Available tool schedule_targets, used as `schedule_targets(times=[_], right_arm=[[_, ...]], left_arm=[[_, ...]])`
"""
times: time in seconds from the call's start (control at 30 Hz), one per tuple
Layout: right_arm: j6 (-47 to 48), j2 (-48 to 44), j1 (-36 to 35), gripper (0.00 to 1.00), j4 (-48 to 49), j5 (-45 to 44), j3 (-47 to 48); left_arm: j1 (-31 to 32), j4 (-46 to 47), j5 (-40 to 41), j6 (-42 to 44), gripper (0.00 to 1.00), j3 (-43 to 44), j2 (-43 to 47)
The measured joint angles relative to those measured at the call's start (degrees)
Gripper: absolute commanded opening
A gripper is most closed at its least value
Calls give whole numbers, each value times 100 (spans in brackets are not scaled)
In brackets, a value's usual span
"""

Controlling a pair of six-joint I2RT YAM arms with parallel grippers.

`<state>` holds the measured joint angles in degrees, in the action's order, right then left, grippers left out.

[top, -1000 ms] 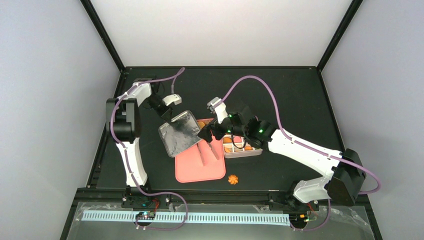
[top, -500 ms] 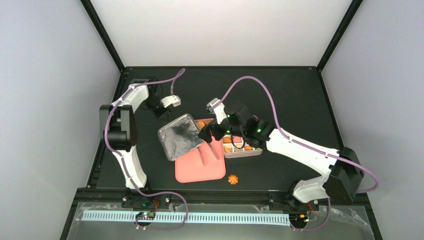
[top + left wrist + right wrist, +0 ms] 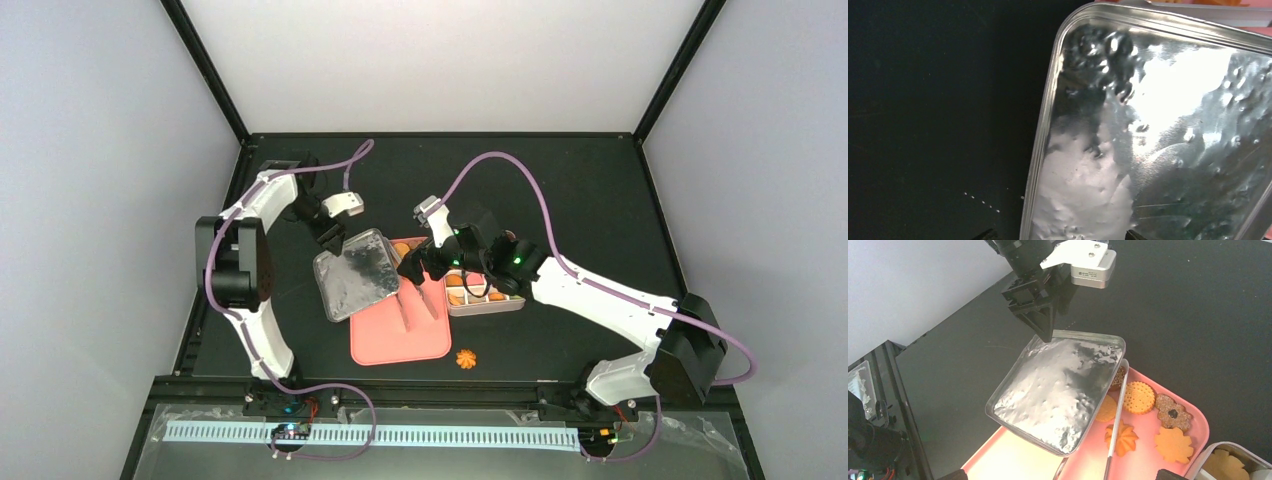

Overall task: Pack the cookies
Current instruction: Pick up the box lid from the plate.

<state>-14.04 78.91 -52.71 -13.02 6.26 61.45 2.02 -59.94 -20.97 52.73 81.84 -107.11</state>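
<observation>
Several cookies lie on the pink tray (image 3: 1193, 420): a golden round (image 3: 1139, 397), a brown flower (image 3: 1173, 412), an orange flower (image 3: 1174, 444) and an orange swirl (image 3: 1123, 439). More sit in the white tin (image 3: 1220, 449), also seen in the top view (image 3: 490, 303). One swirl cookie (image 3: 466, 358) lies alone on the table. A silver lid (image 3: 353, 272) rests tilted on the tray's left edge. My left gripper (image 3: 335, 243) is open, its jaws either side of the lid's rim (image 3: 1035, 165). My right gripper (image 3: 412, 272) is open above the tray.
Thin white tongs (image 3: 1117, 417) lie on the tray across the swirl cookie, beside the lid's right corner. The black table (image 3: 560, 190) is walled by white panels. The right arm's forearm covers most of the tin in the top view.
My left gripper drew back up-left, then came down again onto the lid's far corner. The lid shifted slightly left and turned a little. My right arm barely moved.
</observation>
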Motion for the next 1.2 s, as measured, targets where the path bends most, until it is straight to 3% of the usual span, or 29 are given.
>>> schedule_targets(times=[0.23, 0.57, 0.7, 0.9, 1.2], right_arm=[[-22, 0, 2, 100, 0, -2, 0], [-39, 0, 2, 100, -2, -15, -11], [-39, 0, 2, 100, 2, -15, -11], [-39, 0, 2, 100, 9, -15, -11], [-39, 0, 2, 100, 15, -20, -13]], left_arm=[[-2, 20, -7, -17, 60, 533, -654], [-2, -155, -94, 101, 20, 785, -1266], [-4, -236, -125, 127, 10, 787, -1266], [0, -278, -131, 138, 4, 717, -1119], [125, -490, -155, 256, 2, 459, 7]])
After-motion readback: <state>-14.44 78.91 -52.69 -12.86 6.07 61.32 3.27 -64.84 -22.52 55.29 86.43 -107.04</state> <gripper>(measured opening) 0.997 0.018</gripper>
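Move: The box lid's middle lies about 5 cm back, 4 cm to the right and 5 cm below the left hand, whose open fingers already hover over its far rim. The pink plate it overlaps is centred some 13 cm right and 10 cm back; the metal utensils on that plate lie roughly 13 cm right and 7 cm back. From the idle right hand, the lid is about 12 cm left, 5 cm ahead and 19 cm below. The box lid's far rim is met by the left hand, which slides forward about 3 cm while sinking some 4 cm, then shuts its fingers and pinches the rim. Holding that pinch, the hand rises a good 6 cm, easing back about 2 cm, fingers still pointing steeply down. ##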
